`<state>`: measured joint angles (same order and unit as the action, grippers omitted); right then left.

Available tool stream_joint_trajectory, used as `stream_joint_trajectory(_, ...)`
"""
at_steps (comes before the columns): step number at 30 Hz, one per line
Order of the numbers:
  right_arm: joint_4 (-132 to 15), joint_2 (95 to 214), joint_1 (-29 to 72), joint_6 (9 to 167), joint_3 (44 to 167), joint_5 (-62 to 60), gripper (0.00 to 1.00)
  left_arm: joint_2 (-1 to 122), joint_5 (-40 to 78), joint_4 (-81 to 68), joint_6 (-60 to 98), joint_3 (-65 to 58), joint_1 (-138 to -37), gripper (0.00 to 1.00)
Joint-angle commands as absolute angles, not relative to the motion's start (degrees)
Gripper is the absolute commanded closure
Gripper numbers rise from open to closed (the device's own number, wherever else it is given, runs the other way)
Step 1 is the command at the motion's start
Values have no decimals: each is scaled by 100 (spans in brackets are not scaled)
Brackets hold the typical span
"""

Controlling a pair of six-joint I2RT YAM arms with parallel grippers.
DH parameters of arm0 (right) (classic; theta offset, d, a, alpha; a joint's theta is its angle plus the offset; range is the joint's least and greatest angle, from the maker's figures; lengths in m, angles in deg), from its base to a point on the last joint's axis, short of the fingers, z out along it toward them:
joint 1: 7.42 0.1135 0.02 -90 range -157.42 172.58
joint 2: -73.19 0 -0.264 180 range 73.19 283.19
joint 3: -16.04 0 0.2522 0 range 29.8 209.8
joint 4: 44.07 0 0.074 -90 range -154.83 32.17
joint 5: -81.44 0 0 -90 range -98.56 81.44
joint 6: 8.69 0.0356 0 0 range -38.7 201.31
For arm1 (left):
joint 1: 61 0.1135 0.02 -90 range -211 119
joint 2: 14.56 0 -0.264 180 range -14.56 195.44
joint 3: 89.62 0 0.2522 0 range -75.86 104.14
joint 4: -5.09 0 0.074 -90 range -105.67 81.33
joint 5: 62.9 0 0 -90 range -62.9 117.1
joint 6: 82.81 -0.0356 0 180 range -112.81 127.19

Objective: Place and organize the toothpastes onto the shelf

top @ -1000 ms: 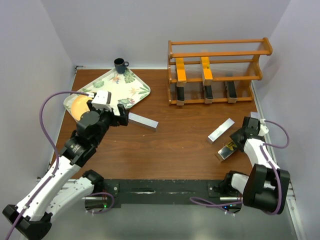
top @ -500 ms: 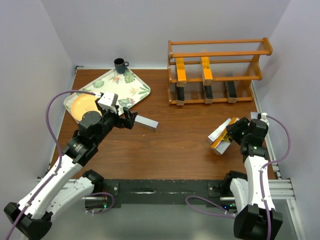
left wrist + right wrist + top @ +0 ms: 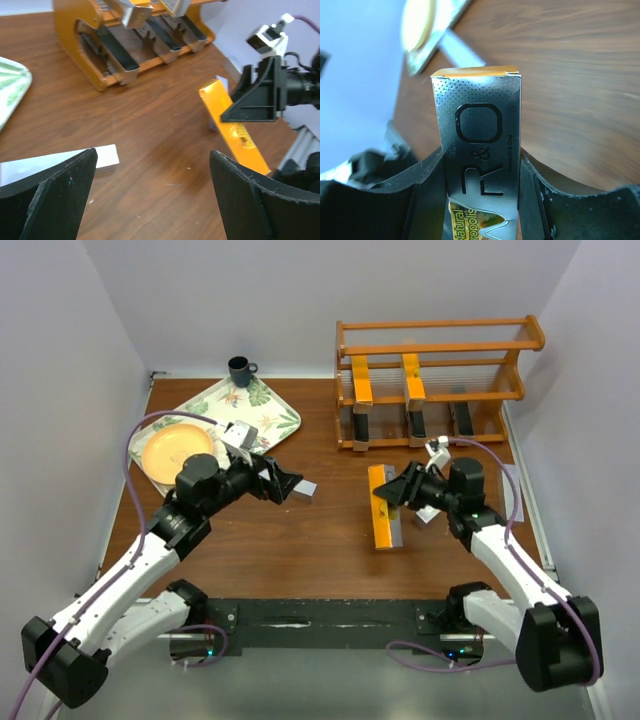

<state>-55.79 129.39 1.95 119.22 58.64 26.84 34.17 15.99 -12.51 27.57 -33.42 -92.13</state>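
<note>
My right gripper [image 3: 404, 489] is shut on an orange-yellow and silver toothpaste box [image 3: 383, 506], held above the table's middle; the right wrist view shows the box [image 3: 480, 130] squeezed between both fingers. My left gripper [image 3: 284, 483] is open, well above the table; a silver-grey box [image 3: 55, 162] lies by its left finger, its end [image 3: 306, 487] peeking out. Another silver-grey box [image 3: 424, 517] lies mostly hidden under the right arm. The wooden shelf [image 3: 440, 345] stands at the back right with two orange boxes [image 3: 362, 382] on its middle tier and three black boxes [image 3: 415, 424] on the lowest.
A leaf-patterned tray [image 3: 275, 412] lies at the back left with a yellow plate [image 3: 178, 452] on its near end. A dark mug [image 3: 240, 370] stands on the tray's back corner. White walls close in on three sides.
The right arm has lifted the orange box off the table's right side and swung it left toward the middle. The left gripper has slid right along the silver box, staying open.
</note>
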Motion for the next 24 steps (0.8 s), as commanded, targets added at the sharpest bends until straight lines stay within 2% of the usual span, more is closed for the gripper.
stream_joint_trajectory(1,-4097,13268,611,12243,6284,3538,74,3589,944,114,3881,-3639,-9194,0)
stream_joint_trajectory(5,-3227,13620,971,12673,6346,3890,74,3844,830,915,4444,-3972,-9211,0)
stream_joint_trajectory(10,-2989,13840,1297,12736,6443,3846,74,4370,855,1575,5139,-3991,-9334,0)
stream_joint_trajectory(18,-1846,14183,1543,13421,6373,4189,74,5083,1005,2410,5280,-4034,-9765,0)
stream_joint_trajectory(24,-1134,14394,1614,13904,6311,4391,74,5285,829,3710,5535,-4482,-9818,0)
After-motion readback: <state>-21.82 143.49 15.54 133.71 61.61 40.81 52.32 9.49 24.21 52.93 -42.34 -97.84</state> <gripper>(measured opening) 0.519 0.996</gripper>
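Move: The orange toothpaste box, pinched in my right hand, lies some 24 cm to the right of my open left hand, about level fore and aft and roughly 10 cm lower. From my right hand, the left gripper is therefore about 24 cm left, level fore and aft and 10 cm up. The left silver box is on the table 17 cm ahead, 3 cm left and 23 cm below my left hand; the right silver box is 8 cm ahead, 18 cm right and 14 cm below my right hand. I bring my two hands together: my right hand keeps its pinch on the orange box and carries it about 10 cm left towards my left gripper while rising some 6 cm, easing slightly back and swinging counter-clockwise. My left hand, fingers staying wide open, moves right about 9 cm and sinks a little, rolling its left side down some 20 degrees to meet the box's upper end. ##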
